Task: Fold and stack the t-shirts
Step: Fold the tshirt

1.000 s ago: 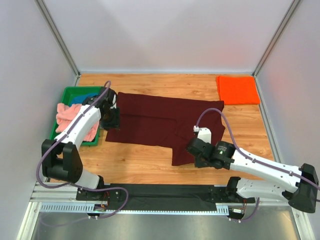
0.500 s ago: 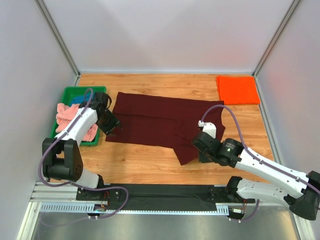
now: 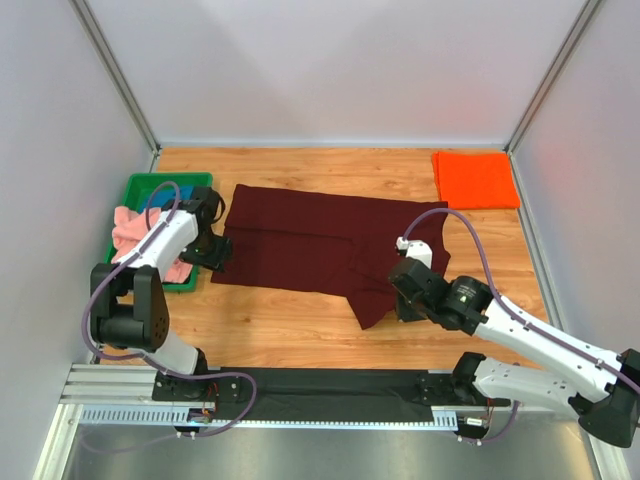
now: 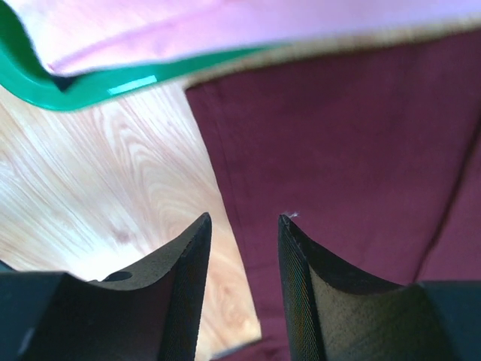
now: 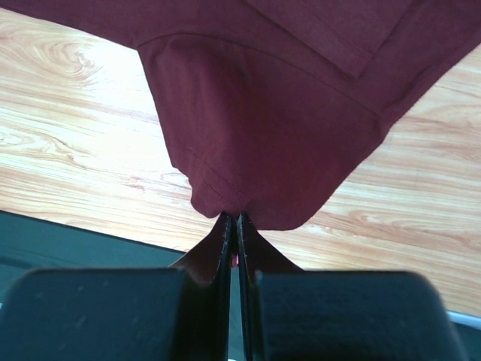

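Note:
The large maroon t-shirt (image 3: pixel 310 238) lies spread across the middle of the wooden table. My left gripper (image 3: pixel 212 250) hovers at its left edge. In the left wrist view the left gripper (image 4: pixel 244 226) is open, one finger over bare wood, the other over the maroon t-shirt (image 4: pixel 353 143), pinching nothing. My right gripper (image 3: pixel 396 300) is shut on the shirt's near hem. The right wrist view shows the right gripper (image 5: pixel 234 219) pinching a bunched corner of maroon t-shirt (image 5: pixel 278 105). An orange t-shirt (image 3: pixel 476 178) lies folded at the back right. A pink t-shirt (image 3: pixel 128 228) and a blue one (image 3: pixel 156 200) are in the tray.
The green tray (image 3: pixel 140 184) stands at the left, close beside my left arm; its rim (image 4: pixel 75 86) shows in the left wrist view. A black strip (image 3: pixel 330 385) runs along the table's near edge. White walls close in the sides and back.
My left gripper has moved down to the shirt's left edge and its jaws have narrowed. My right gripper has drawn the near hem slightly up and toward the back, bunching that flap.

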`<action>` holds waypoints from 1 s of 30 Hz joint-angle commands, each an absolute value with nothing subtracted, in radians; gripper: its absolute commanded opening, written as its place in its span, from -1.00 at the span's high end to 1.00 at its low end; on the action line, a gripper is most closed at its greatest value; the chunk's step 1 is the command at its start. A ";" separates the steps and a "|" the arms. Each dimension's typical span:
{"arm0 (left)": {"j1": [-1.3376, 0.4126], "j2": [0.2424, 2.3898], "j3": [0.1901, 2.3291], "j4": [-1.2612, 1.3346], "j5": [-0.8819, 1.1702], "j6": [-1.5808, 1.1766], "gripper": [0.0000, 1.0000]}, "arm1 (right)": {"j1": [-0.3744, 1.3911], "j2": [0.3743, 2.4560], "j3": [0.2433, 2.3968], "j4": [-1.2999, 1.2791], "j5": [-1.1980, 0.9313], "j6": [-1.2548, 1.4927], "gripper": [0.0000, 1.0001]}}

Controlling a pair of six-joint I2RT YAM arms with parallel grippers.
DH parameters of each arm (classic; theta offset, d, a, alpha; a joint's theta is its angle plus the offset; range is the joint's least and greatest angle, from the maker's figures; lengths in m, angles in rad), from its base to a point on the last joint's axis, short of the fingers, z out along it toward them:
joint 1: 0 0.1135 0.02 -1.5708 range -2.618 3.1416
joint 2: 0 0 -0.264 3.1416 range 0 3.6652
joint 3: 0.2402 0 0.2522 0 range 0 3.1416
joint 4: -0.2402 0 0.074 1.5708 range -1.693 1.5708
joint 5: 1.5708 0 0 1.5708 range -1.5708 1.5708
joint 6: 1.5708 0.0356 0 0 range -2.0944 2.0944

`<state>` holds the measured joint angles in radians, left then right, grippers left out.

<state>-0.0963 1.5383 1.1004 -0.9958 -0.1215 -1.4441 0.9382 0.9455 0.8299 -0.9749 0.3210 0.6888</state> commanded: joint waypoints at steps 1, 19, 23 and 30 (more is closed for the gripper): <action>-0.094 1.580 1.135 -1.029 -0.216 -1.554 0.03 | 0.922 0.937 0.816 -0.911 0.290 0.652 0.99; -0.130 1.680 1.083 -0.948 -0.293 -1.581 0.00 | 0.923 0.927 0.793 -0.896 0.245 0.653 0.99; -0.143 1.674 1.052 -0.931 -0.298 -1.612 0.03 | 0.922 0.919 0.798 -0.900 0.249 0.652 0.99; -0.153 1.692 1.043 -0.922 -0.295 -1.627 0.04 | 0.917 0.902 0.802 -0.920 0.264 0.664 0.99</action>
<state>-0.1448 1.6863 1.0519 -0.9272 -0.2737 -1.5890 0.9253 0.9279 0.7982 -0.9207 0.2443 0.6613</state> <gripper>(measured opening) 0.479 0.014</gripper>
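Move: The dark red t-shirt's near hem corner, the one beside the green tub, lies about 3 cm to the left hand's left, some 2 cm back and roughly 7 cm below it. The tub's middle is around 14 cm to that hand's left and 8 cm ahead; the pink t-shirt in it sits about 14 cm left and 5 cm ahead. From the right hand, which already pinches the sleeve end, that hem corner is some 39 cm left, 10 cm ahead and 10 cm lower. Over the t-shirt's near edge, just in from the hem corner by the tub, the left hand sinks about 5 cm, easing slightly left early on and tilting some 10 degrees, fingers still half open to either side of the edge; contact can't be seen. The right hand keeps the sleeve end pinched and drifts about 1 cm left. ##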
